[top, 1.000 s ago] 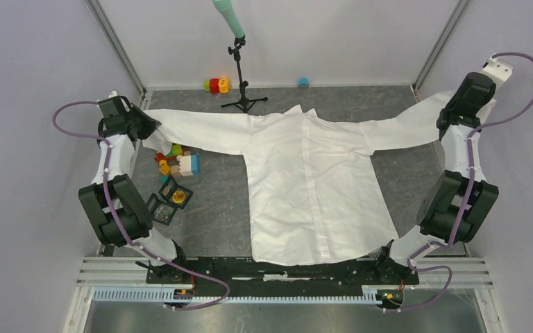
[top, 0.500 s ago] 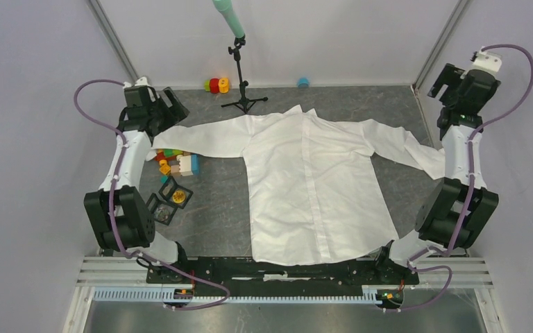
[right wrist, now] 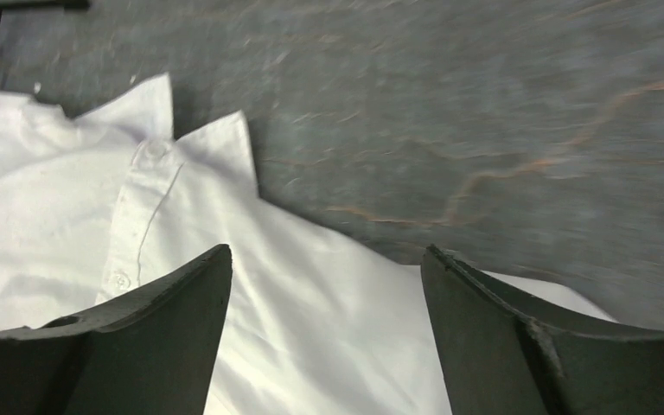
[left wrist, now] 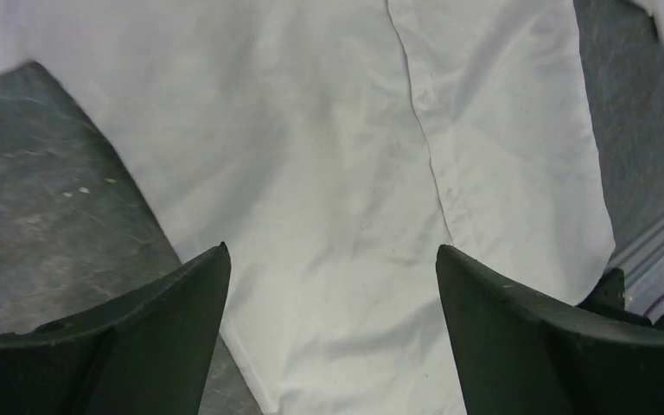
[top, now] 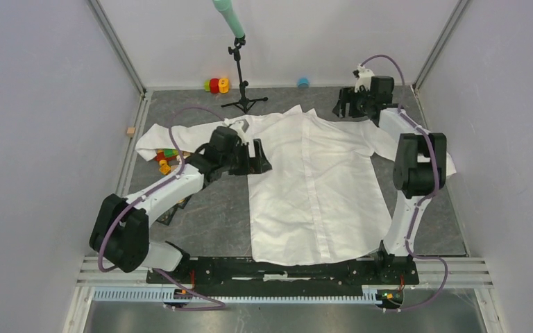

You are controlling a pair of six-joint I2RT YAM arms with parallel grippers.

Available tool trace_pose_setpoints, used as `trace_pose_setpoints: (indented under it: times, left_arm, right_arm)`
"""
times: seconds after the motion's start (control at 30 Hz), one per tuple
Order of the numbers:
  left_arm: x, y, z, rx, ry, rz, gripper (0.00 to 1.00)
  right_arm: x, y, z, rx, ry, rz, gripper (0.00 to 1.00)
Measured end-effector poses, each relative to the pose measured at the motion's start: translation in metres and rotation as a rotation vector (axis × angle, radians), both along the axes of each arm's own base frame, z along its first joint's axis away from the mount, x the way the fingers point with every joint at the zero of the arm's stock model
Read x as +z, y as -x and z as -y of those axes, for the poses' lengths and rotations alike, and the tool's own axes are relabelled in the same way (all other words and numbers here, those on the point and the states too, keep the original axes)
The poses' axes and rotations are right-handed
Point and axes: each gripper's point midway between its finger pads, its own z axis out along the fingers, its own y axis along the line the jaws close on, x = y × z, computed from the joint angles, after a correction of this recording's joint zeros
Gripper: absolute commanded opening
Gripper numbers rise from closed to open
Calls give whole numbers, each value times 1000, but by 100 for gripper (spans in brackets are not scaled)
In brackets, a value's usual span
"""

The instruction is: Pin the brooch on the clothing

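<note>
The clothing, a white long-sleeved shirt [top: 312, 187], lies flat on the grey table with its collar to the back. My left gripper [top: 264, 158] hangs open just over the shirt's left side below the sleeve. In the left wrist view only white fabric [left wrist: 311, 156] and the placket seam show between the left gripper's [left wrist: 333, 259] wide-apart jaws. My right gripper [top: 340, 107] is open at the back, beside the collar. The right wrist view shows the shirt's shoulder [right wrist: 328, 294] under the right gripper [right wrist: 324, 259] and the collar tips at left. The brooch is hidden.
Coloured toy blocks [top: 166, 156] lie by the left sleeve, partly under my left arm. More blocks [top: 215, 85], a black stand [top: 239, 76] and a small blue object [top: 303, 82] stand at the back wall. A tan cube [top: 131, 130] sits at the far left edge.
Both grippers let go of the sleeve ends and opened. The sleeves dropped to the table. The left arm swung in over the shirt's left side, the right arm to the back by the collar.
</note>
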Motion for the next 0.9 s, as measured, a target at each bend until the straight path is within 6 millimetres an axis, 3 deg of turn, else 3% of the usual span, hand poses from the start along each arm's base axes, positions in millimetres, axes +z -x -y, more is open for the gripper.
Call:
trace_pose_setpoints:
  times: [0.13, 0.33, 0.6, 0.9]
  left_arm:
    - [-18, 31, 34, -106, 41, -33, 92]
    - [-38, 65, 64, -252, 99, -55, 90]
    - [-78, 103, 62, -343, 109, -166, 90]
    - [-95, 112, 51, -294, 75, -221, 91]
  right_arm:
    - [-37, -6, -31, 81, -45, -76, 75]
    - [-57, -14, -54, 157, -115, -109, 69]
    - [-74, -17, -64, 186, -162, -145, 57]
    - [-88, -14, -77, 216, -251, -199, 35]
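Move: The patch of the white shirt's left front that the left hand seems to make for lies about 11 cm back, 5 cm to its right and 13 cm below; the shirt's left edge is level with that patch and some 8 cm left of it, the button strip some 16 cm right of it. From the right hand, the shoulder cloth beside the collar lies about 9 cm left, 2 cm ahead and 12 cm down, with the near collar point 4 cm farther out and 2 cm farther left. The left hand, fingers kept wide open, draws back about 11 cm and sinks some 9 cm over the shirt's left front, drifting right and turning about 20 degrees clockwise while tipping down. The right hand sinks and slides left about 8 cm each towards the shoulder cloth beside the collar, rolling its left side up slightly, its fingers closing to about half open. ##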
